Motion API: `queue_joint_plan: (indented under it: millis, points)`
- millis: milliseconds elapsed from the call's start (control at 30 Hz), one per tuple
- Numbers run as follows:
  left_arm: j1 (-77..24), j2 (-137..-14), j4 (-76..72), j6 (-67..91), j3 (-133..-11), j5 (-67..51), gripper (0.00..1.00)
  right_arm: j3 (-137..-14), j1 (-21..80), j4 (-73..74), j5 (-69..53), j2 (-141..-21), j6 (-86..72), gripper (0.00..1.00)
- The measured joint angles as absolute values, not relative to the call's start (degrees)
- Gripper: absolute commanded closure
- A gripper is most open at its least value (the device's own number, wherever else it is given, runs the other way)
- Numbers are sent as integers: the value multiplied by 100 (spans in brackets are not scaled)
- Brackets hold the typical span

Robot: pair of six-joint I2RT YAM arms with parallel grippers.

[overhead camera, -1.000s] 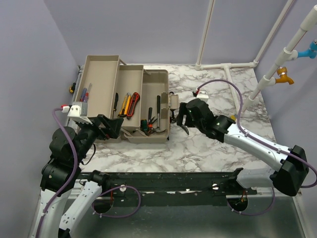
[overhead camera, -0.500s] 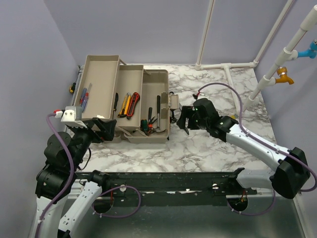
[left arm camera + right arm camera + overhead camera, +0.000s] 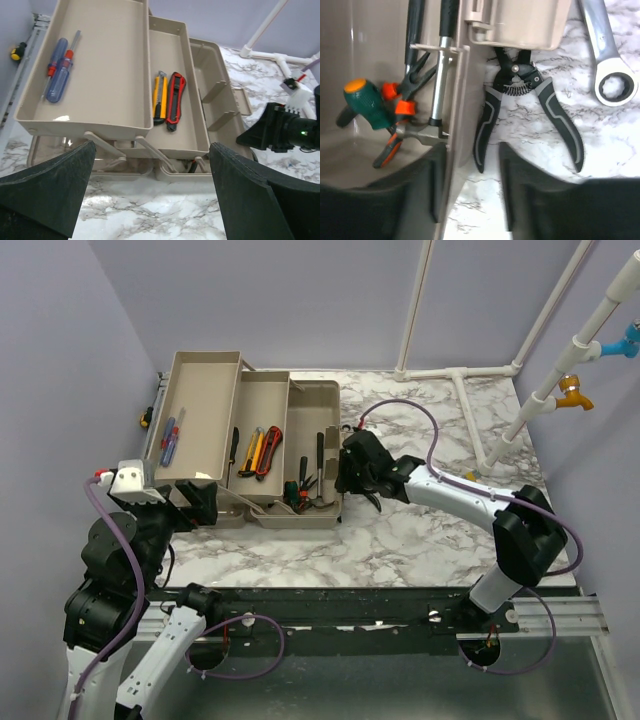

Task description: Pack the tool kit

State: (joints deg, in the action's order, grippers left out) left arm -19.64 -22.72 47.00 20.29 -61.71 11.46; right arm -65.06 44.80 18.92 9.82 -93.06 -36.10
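The beige fold-out toolbox (image 3: pixel 205 360) stands open at the left. Its top tray (image 3: pixel 105 75) holds two screwdrivers (image 3: pixel 59 67); the middle tray holds a yellow and a red utility knife (image 3: pixel 167 97). The bottom bin holds a green screwdriver (image 3: pixel 365 102), a hammer (image 3: pixel 437 90) and orange-handled pliers (image 3: pixel 395 140). Black pliers (image 3: pixel 487 120) and a ring wrench (image 3: pixel 607 65) lie on the marble beside the box's right wall (image 3: pixel 455 115). My right gripper (image 3: pixel 470 155) is closing over that wall and the pliers' near handle, holding nothing. My left gripper (image 3: pixel 150 200) is open and empty in front of the box.
A yellow-and-black screwdriver (image 3: pixel 18 51) lies outside the box by the left wall. White pipes (image 3: pixel 455 375) run along the back and right of the marble table. My right arm (image 3: pixel 450 495) stretches across the table's middle.
My right gripper has moved left, up against the toolbox's right wall over the black pliers. My left arm has drawn back a little to the left.
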Motion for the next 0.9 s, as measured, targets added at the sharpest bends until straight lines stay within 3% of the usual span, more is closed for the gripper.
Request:
queue_joint_plan:
  millis: [133,200,600,733,900]
  points:
    - [-1964,-2279,4875,1927,-6213,1463,1,-6479,4506,1953,1542,-9297,-3929,91]
    - [-1964,-2322,4982,1887,-6233,1691,1,-6392,4480,1896,1669,-9209,-4034,99]
    - [-1868,-2974,5247,1837,-6230,2742,1,-5465,3736,1894,1734,-8276,-3896,99]
    - [-895,-3238,5116,1800,-6167,2440,1,-5408,3736,1806,1728,-8248,-3887,99]
    - [1221,-4014,4786,1822,-6309,637,1,-5408,3736,1787,1691,-8248,-3815,99]
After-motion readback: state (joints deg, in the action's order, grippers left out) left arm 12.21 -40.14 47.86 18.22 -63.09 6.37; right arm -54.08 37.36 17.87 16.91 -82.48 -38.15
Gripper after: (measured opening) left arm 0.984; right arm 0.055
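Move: The toolbox's right-hand rim lies between the right hand's half-open fingers, about 1 cm to its left and 1 cm below. Roughly 10 cm lower are the wire strippers, 4 cm ahead and 5 cm right, and the wrench, 12 cm ahead and 8 cm right; inside, the hammer is 7 cm ahead, 4 cm left and 8 cm down. From the left hand the upper tray's middle lies some 24 cm ahead, 7 cm left and 12 cm down. The toolbox's right rim is pinched as the right fingers close on it, then dragged to the right, the hand travelling nearly 9 cm almost level, turning about 15 degrees clockwise, then stopping with its grip kept. The open left hand meanwhile swings some 9 cm left, with forward and down about 5 cm each, out beside the toolbox's left side, turning counter-clockwise and tipping down. ##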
